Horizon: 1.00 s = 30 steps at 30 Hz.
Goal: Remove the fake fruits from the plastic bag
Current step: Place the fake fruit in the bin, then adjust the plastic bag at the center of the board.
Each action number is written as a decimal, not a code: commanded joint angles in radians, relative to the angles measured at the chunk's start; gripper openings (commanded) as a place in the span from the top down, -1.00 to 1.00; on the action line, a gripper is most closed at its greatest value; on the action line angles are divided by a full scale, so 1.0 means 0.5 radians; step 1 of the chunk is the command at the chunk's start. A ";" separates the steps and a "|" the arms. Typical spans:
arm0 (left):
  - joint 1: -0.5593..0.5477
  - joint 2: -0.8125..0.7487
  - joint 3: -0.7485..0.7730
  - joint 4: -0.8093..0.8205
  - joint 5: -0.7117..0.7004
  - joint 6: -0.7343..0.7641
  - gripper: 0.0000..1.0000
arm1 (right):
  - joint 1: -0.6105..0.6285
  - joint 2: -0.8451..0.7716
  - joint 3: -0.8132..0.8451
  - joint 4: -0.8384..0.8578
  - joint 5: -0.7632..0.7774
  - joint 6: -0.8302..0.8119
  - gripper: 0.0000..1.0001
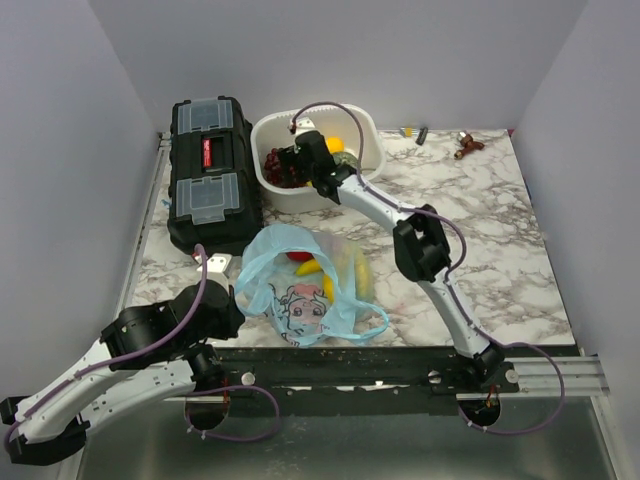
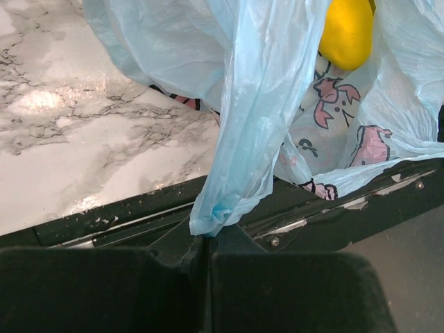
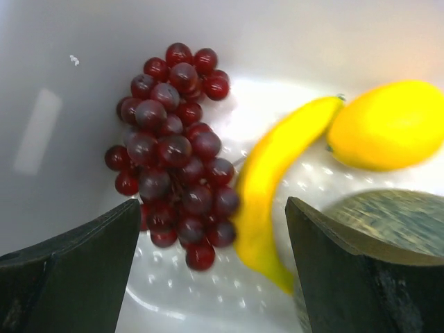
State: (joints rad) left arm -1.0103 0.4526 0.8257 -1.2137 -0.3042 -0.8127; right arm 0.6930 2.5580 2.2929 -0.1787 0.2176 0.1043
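Note:
The light-blue plastic bag (image 1: 305,290) with the cartoon girl face lies near the table's front edge. A red piece (image 1: 300,256) and yellow bananas (image 1: 312,268) show through it. My left gripper (image 1: 225,308) is shut on the bag's twisted handle (image 2: 225,201), and a yellow fruit (image 2: 347,31) shows inside the bag. My right gripper (image 3: 211,208) hangs open in the white tub (image 1: 365,130), nothing between its fingers. Below it lie a dark grape bunch (image 3: 173,166), a banana (image 3: 274,184), an orange-yellow lemon (image 3: 388,125) and a dull-green melon (image 3: 388,215).
A black toolbox (image 1: 210,170) stands left of the tub. The small white bracket by the bag is part of my left gripper. Small bits (image 1: 467,145) lie at the back right. A black rail (image 1: 400,355) runs along the front edge.

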 commanded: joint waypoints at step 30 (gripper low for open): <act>-0.004 0.081 -0.010 -0.015 -0.034 0.003 1.00 | 0.120 -2.817 -2.781 -0.313 -0.188 0.586 -0.70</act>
State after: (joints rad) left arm -1.0103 0.4957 0.8257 -1.2137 -0.3042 -0.8127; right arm 0.7216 1.2434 0.8410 -0.2401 0.1967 0.4038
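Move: The right hand is open just over the grapes it has let go in the bin; they lie some 4 cm below and 2 cm left of it. The small yellow fruit in the plastic bag's mouth is about 29 cm back, 5 cm right and 5 cm lower, with the red fruit some 3 cm beyond it and 2 cm left of it. The larger yellow fruit is about 32 cm back and 17 cm right of the hand. From the left hand, the small yellow fruit is roughly 18 cm ahead, 16 cm right and 10 cm down. The left fingers keep their pinch on the bag's rim while the right hand leaves the grapes empty and open. It swings fast back about 27 cm and right some 20 cm, arching up about 12 cm over the bin's near wall and sinking again towards the bag's right side, then rises slightly. The wrist tips some 15 degrees further down; no touch on the bag can be seen. ##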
